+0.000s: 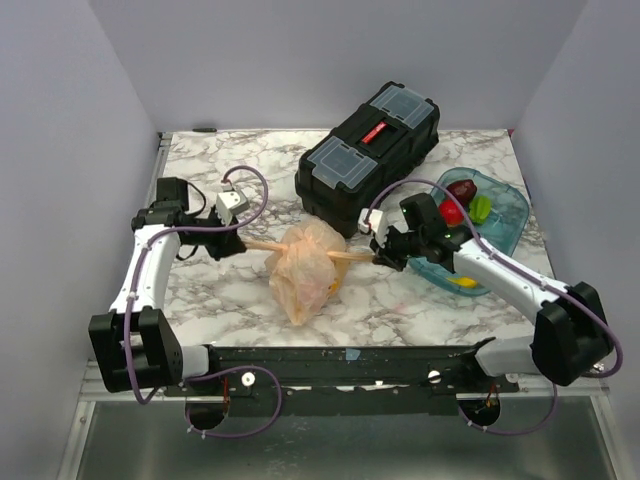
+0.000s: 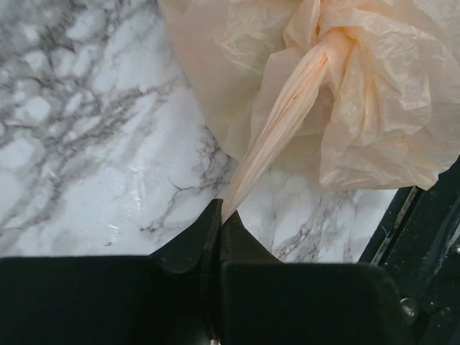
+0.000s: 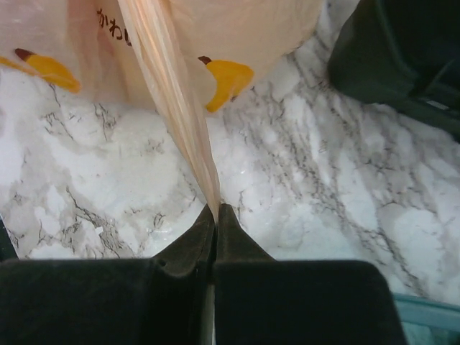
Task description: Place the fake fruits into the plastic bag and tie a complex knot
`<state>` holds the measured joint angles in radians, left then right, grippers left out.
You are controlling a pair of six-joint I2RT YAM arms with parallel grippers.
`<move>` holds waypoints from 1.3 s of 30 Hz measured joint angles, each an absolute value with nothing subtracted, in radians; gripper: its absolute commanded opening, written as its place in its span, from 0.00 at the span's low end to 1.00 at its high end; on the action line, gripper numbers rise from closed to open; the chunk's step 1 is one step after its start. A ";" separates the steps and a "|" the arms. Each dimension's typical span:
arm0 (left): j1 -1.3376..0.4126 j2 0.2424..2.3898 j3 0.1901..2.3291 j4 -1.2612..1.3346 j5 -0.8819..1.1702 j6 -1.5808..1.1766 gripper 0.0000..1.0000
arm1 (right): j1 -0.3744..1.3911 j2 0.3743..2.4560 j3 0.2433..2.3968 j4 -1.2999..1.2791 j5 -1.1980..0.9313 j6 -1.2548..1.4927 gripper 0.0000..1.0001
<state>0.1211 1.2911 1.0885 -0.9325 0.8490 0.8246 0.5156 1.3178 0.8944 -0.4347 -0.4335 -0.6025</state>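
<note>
The peach plastic bag (image 1: 305, 262) lies bunched on the marble table's middle, its two handle strips pulled taut sideways. My left gripper (image 1: 237, 243) is shut on the left handle strip (image 2: 277, 129), which runs up to a twisted knot (image 2: 334, 43) on the bag (image 2: 374, 122). My right gripper (image 1: 381, 254) is shut on the right handle strip (image 3: 176, 100), stretched from the bag (image 3: 237, 29) with yellow printing. Fake fruits, red (image 1: 453, 212), dark red (image 1: 461, 189), green (image 1: 481, 207) and yellow (image 1: 463, 283), lie in the blue tray (image 1: 515, 215). What is inside the bag is hidden.
A black toolbox (image 1: 368, 155) with clear-lidded compartments stands behind the bag, close to my right wrist. The blue tray sits at the right, under my right forearm. Grey walls enclose the table on three sides.
</note>
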 measured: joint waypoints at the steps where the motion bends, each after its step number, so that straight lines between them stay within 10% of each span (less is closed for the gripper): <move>1: 0.120 1.299 1.060 -0.921 0.844 0.817 0.00 | 0.516 1.338 0.884 -0.426 -0.433 -0.601 0.01; 18: 0.126 1.200 0.959 -0.908 0.813 0.818 0.02 | 0.495 1.402 1.000 -0.505 -0.439 -0.574 0.01; 20: 0.126 1.200 0.972 -0.921 0.815 0.821 0.11 | 0.495 1.402 1.014 -0.529 -0.439 -0.573 0.10; 24: 0.126 1.176 1.030 -0.976 0.794 0.824 0.64 | 0.483 1.399 1.079 -0.626 -0.437 -0.556 0.71; 27: 0.098 1.140 1.102 -1.012 0.765 0.806 0.98 | 0.449 1.391 1.127 -0.708 -0.435 -0.529 0.89; 39: -0.057 1.203 1.574 -1.117 0.787 0.544 0.98 | 0.438 1.382 1.547 -0.748 -0.503 -0.302 1.00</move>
<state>-0.0570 1.2026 1.5742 -1.1168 0.7868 0.5438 0.4377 1.3819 1.5471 -0.7479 -0.5030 -0.3023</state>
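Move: The plastic bag's knot, gripped by one handle in each shut hand, lies about 13 cm to the right hand's left, 1 cm back and some 3 cm lower; the teal bin is roughly 23 cm to that hand's right and 6 cm ahead, 7 cm lower, and the black toolbox about 19 cm straight ahead, 4 cm lower. From the left hand the knot is about 13 cm to the right, 4 cm back and 6 cm lower, with the toolbox some 26 cm right and 17 cm ahead, 8 cm lower. Still pinching the handles out to either side of the knot, both hands first dip, the left about 5 cm down and 4 cm back, the right some 3 cm down and slightly back, then ease up again, the right also coming a few centimetres forward. Then both open wide almost together, let go of the handles and climb quickly away from the bag to well above their starting height, the left about 16 cm and drifting right while its fingers tip up slightly, the right about 19 cm and a little forward, rolling its left side up and turning some 10 degrees clockwise. ##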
